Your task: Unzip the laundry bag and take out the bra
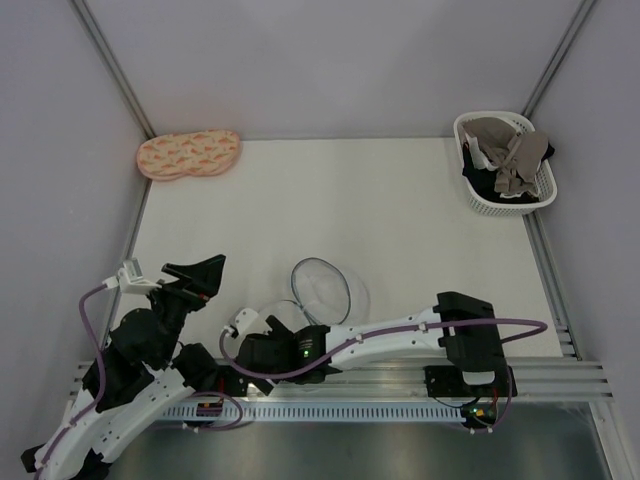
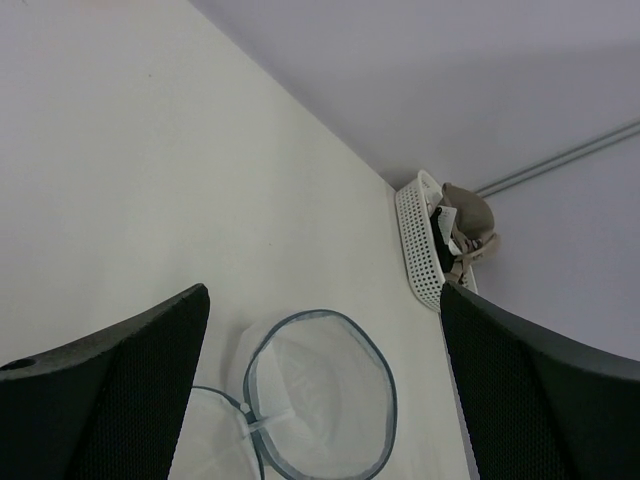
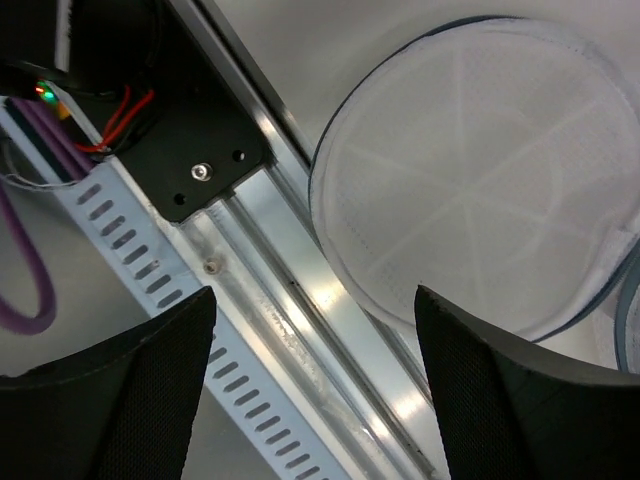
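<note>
The laundry bag (image 1: 330,290) lies unzipped near the table's front edge, its two round mesh halves with blue-grey rims spread side by side. In the left wrist view the open half (image 2: 320,395) is below and between my fingers. The right wrist view shows the other half (image 3: 480,190) flat at the upper right. The taupe bra (image 1: 510,145) sits in the white basket (image 1: 478,200) at the far right corner, also visible as the bra (image 2: 468,215) in the left wrist view. My left gripper (image 1: 197,277) hovers open to the left of the bag. My right gripper (image 1: 268,335) is open over the bag's near half, holding nothing.
A peach patterned pad (image 1: 188,154) lies at the back left. A dark garment shares the basket with the bra. An aluminium rail (image 3: 300,300) and a slotted cable duct run along the table's near edge under my right gripper. Grey walls enclose three sides.
</note>
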### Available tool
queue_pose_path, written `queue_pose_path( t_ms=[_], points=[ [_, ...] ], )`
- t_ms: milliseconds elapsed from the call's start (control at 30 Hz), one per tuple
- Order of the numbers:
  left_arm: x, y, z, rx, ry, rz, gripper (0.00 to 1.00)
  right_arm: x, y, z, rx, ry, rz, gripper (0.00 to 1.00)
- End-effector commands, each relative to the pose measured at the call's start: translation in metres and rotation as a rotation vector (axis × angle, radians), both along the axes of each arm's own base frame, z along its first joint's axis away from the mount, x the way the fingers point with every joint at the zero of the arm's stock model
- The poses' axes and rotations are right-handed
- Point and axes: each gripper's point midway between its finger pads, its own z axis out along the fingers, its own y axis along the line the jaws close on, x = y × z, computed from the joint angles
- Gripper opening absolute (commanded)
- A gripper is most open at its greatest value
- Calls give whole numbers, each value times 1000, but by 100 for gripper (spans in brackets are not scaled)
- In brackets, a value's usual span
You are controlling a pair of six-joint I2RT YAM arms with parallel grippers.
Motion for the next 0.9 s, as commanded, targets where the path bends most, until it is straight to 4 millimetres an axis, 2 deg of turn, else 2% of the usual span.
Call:
queue_pose_path(
  t_ms=[0, 133, 300, 433, 467, 533, 567, 633, 700, 733, 800, 833, 867],
  points=[
    [-9, 21, -3, 2, 32, 57, 100, 12, 4, -11, -78, -81, 14, 83],
    [-13, 27, -3, -8, 26, 66, 100, 15, 6, -38, -135, -99, 15, 81],
    [-20, 32, -2, -39, 7, 60, 100, 18, 6, -58, -150, -75, 16, 73],
    [-21, 33, -5, -33, 21, 60, 100, 21, 7, -66, -145, -51, 10, 57],
    [-22, 34, -4, -33, 20, 59, 100, 24, 7, -66, -142, -52, 3, 43],
    [-22, 35, -3, -35, 18, 61, 100, 25, 5, -67, -145, -51, -1, 29],
    [-22, 35, -3, -32, 18, 61, 100, 27, 5, -65, -140, -55, -6, 16],
    [-22, 35, -3, -35, 18, 61, 100, 29, 4, -58, -127, -62, -11, 0],
    [-22, 34, -4, -34, 19, 59, 100, 30, 2, -53, -115, -64, -19, 0],
    [-22, 34, -3, -35, 18, 56, 100, 28, 3, -42, -85, -53, -17, 0],
    [-23, 33, -3, -37, 18, 52, 100, 30, 0, -32, -42, -30, -27, 0],
    [-23, 33, -2, -39, 16, 47, 100, 30, 2, -7, 29, -22, -37, 1],
    [-24, 33, 0, -41, 12, 44, 100, 34, 0, 5, 71, -1, -47, 0]
  ],
)
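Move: The near rim of the laundry bag's opened flap lies almost under the right hand, about 2 cm ahead and 7 cm below. The metal rail along the table edge runs just behind that rim, roughly 1 cm back of the hand and 8 cm below. The bag body's ring is some 15 cm ahead and 9 cm to the right. From the left hand the flap rim lies about 12 cm back, 6 cm right and 24 cm below. Onto the flap's near rim the open right hand sinks about 7 cm, easing some 3 cm forward and tipping about 10 degrees steeper. Low down it shuts its fingers fully, pinching the rim, then just starts up and to the right. The empty left hand drifts about 3 cm left and back and sinks 2 cm, fingers wide open. ##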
